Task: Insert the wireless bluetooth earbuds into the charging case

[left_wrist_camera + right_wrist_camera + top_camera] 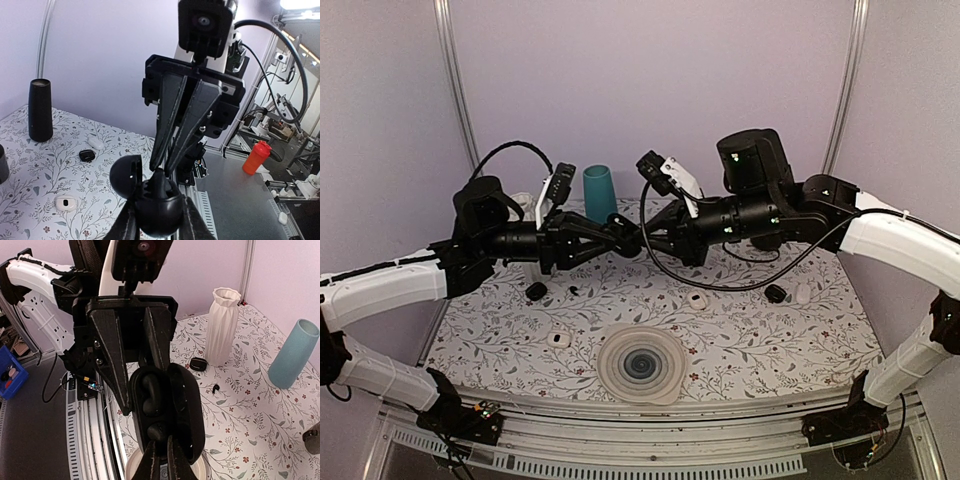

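Note:
Both arms meet above the middle of the table. My left gripper (623,238) (159,206) is shut on the black charging case (160,210) (142,415), held off the table with its lid (124,175) (187,410) swung open. One earbud (150,387) lies seated in the case's upper well. My right gripper (643,240) (163,169) (163,440) is opening to let go of the other earbud (161,184) (159,429), its fingertips down at the case's second well. The earbud touches the case; how deep it sits I cannot tell.
On the floral table (740,340) are a ribbed white dish (641,364), a teal cup (599,192), a white vase (222,325), a black cylinder (40,110), black and white cases (536,291) (698,299) (776,293), and a tiny black loose piece (215,388).

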Robot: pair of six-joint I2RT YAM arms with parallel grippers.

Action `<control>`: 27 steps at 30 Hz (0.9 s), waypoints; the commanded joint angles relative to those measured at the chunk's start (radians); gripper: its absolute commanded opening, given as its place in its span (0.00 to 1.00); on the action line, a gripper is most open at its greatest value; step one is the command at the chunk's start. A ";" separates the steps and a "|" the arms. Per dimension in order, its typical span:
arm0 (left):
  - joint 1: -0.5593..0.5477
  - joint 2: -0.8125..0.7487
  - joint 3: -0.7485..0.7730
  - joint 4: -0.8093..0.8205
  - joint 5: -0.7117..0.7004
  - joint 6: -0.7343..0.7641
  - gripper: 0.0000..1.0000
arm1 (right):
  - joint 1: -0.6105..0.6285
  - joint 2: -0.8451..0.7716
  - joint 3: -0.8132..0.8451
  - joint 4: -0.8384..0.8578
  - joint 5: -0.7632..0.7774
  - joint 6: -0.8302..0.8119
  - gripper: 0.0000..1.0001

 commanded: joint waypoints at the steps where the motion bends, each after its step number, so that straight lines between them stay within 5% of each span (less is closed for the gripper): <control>1: 0.016 0.018 0.003 0.091 -0.007 -0.016 0.00 | 0.020 0.005 -0.008 -0.022 -0.031 -0.011 0.10; 12: 0.017 0.034 -0.004 0.051 0.001 0.017 0.00 | 0.016 -0.067 -0.004 0.009 0.052 0.011 0.18; 20: 0.016 0.035 -0.003 0.061 0.040 0.024 0.00 | -0.054 -0.122 -0.052 0.061 0.015 0.077 0.44; 27: 0.015 0.018 -0.018 0.141 0.109 0.000 0.00 | -0.144 -0.111 -0.155 0.223 -0.203 0.221 0.72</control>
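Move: At the right hand's closed fingertips is an earbud in the open black charging case, whose middle is about 2 cm to that hand's left and 1 cm lower. The round plate is roughly 30 cm below, some 6 cm back; the white case is as far below, about 7 cm ahead and 10 cm right; the teal tumbler is some 22 cm ahead and 9 cm left. From the left hand, the case it holds is about 2 cm to its right. Easing its fingers slightly open, the right hand first stays in place at the earbud, then comes free of it and backs away from the case, about 4 cm to the right and 3 cm up, curving forward at the end while the fingers spread well open and the wrist tilts some 10 degrees. The left hand keeps its grip on the open case, nearly still. ##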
